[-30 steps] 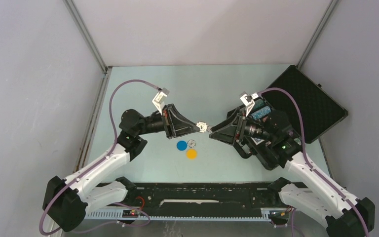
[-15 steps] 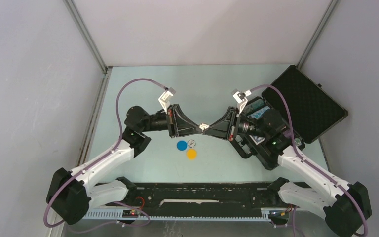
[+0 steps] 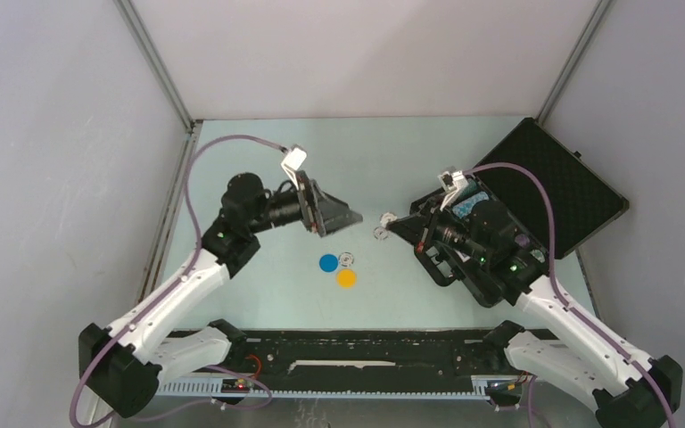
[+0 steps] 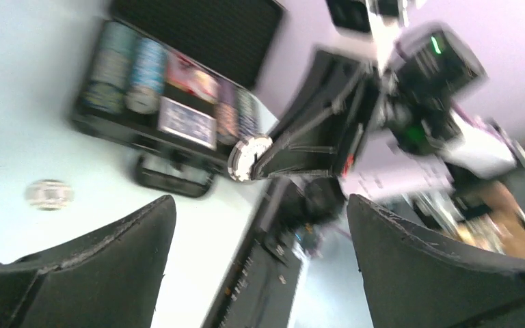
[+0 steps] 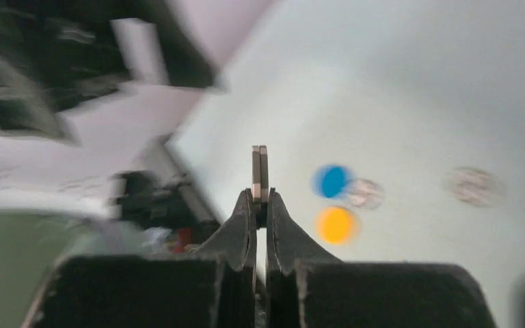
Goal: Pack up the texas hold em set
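Note:
My right gripper (image 3: 391,221) is shut on two whitish poker chips (image 5: 259,171), held edge-on above the table; they also show in the left wrist view (image 4: 249,157). My left gripper (image 3: 346,221) is open and empty, a short way left of them. Another pale chip (image 3: 380,234) lies loose on the table just below. The blue disc (image 3: 328,262), clear disc (image 3: 346,259) and yellow disc (image 3: 346,277) lie together at the table's middle. The black case (image 3: 580,192) stands open at the right, with rows of chips (image 4: 126,75) and the blue-backed deck (image 4: 186,121) inside. The red marker is out of view.
The case's foam-lined lid lies flat toward the back right corner. Grey walls close in the table at left, back and right. A black rail (image 3: 357,343) runs along the near edge between the arm bases.
The grippers met at the table's middle on the chips. My left gripper has opened and drawn back left; my right has drawn back right holding the chips. A loose chip now lies on the table.

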Motion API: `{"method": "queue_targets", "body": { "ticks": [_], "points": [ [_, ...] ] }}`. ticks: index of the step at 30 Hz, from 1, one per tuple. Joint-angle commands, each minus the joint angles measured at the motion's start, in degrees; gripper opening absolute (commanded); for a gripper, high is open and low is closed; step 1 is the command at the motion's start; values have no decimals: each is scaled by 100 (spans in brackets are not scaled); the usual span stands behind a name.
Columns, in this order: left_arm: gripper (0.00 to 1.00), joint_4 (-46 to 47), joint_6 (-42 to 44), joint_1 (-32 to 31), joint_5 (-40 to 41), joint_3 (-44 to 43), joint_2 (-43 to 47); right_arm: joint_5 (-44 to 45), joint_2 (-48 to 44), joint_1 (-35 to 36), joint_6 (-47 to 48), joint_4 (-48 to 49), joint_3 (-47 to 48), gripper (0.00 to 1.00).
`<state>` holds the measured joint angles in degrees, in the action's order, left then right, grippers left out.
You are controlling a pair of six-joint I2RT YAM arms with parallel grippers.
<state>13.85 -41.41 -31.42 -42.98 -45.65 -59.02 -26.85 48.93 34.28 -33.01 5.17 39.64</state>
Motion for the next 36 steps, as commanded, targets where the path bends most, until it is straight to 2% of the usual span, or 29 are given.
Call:
{"method": "queue_targets", "body": {
  "ticks": [1,2,4,6,11,15,23,32,36],
  "points": [
    [100,-3253,1189,96,3016,-1686,278,3453,-23,-43,2257,-2883,429,0],
    [100,-3500,1127,141,3126,-1973,212,3641,120,-131,2660,-3157,471,0],
    [100,-3465,1111,179,2832,-2328,113,3778,397,-284,3253,-3706,664,0],
    [100,-3053,1109,180,2702,-2346,102,4223,718,-527,3278,-3877,881,0],
    [100,-2927,1429,195,3032,-2007,94,4023,1518,-989,3457,-4019,1536,0],
    [100,-2914,1762,193,2875,-1667,210,3848,2052,-1079,3560,-4000,1920,0],
    [100,-3046,2062,184,3029,-1701,355,3035,2721,-1798,3952,-4196,2164,0],
    [100,-3107,2138,136,3097,-1703,288,2745,3129,-1810,4031,-3983,2313,0],
    [100,-3093,2128,136,2991,-1698,285,2945,3259,-1805,3997,-3849,2320,0]
  ]
}}
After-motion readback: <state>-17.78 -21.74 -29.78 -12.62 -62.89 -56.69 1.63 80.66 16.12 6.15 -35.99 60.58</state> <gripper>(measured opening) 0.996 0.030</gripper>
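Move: The right hand already holds the chip edge-on, high over the table. The empty slot in the case is about 12 cm ahead, 16 cm right and 25 cm below. From that slot, the light-blue chip row centres some 7 cm right and 4 cm farther out, the blue card deck 5 cm right and 5 cm nearer. The loose 1 chip lies 15 cm left and 3 cm nearer. From the left hand, the slot is roughly 12 cm ahead, 21 cm right and 28 cm below. Keeping its pinch on the chip, the right hand sweeps about 18 cm right, 16 cm down and 12 cm forward to above the empty slot, rolling some 60 degrees so the fingers swing from pointing left to pointing down, and slows there. The empty left hand, fingers still wide open, backs off forward and left, rising before sinking again, and turns counter-clockwise. ##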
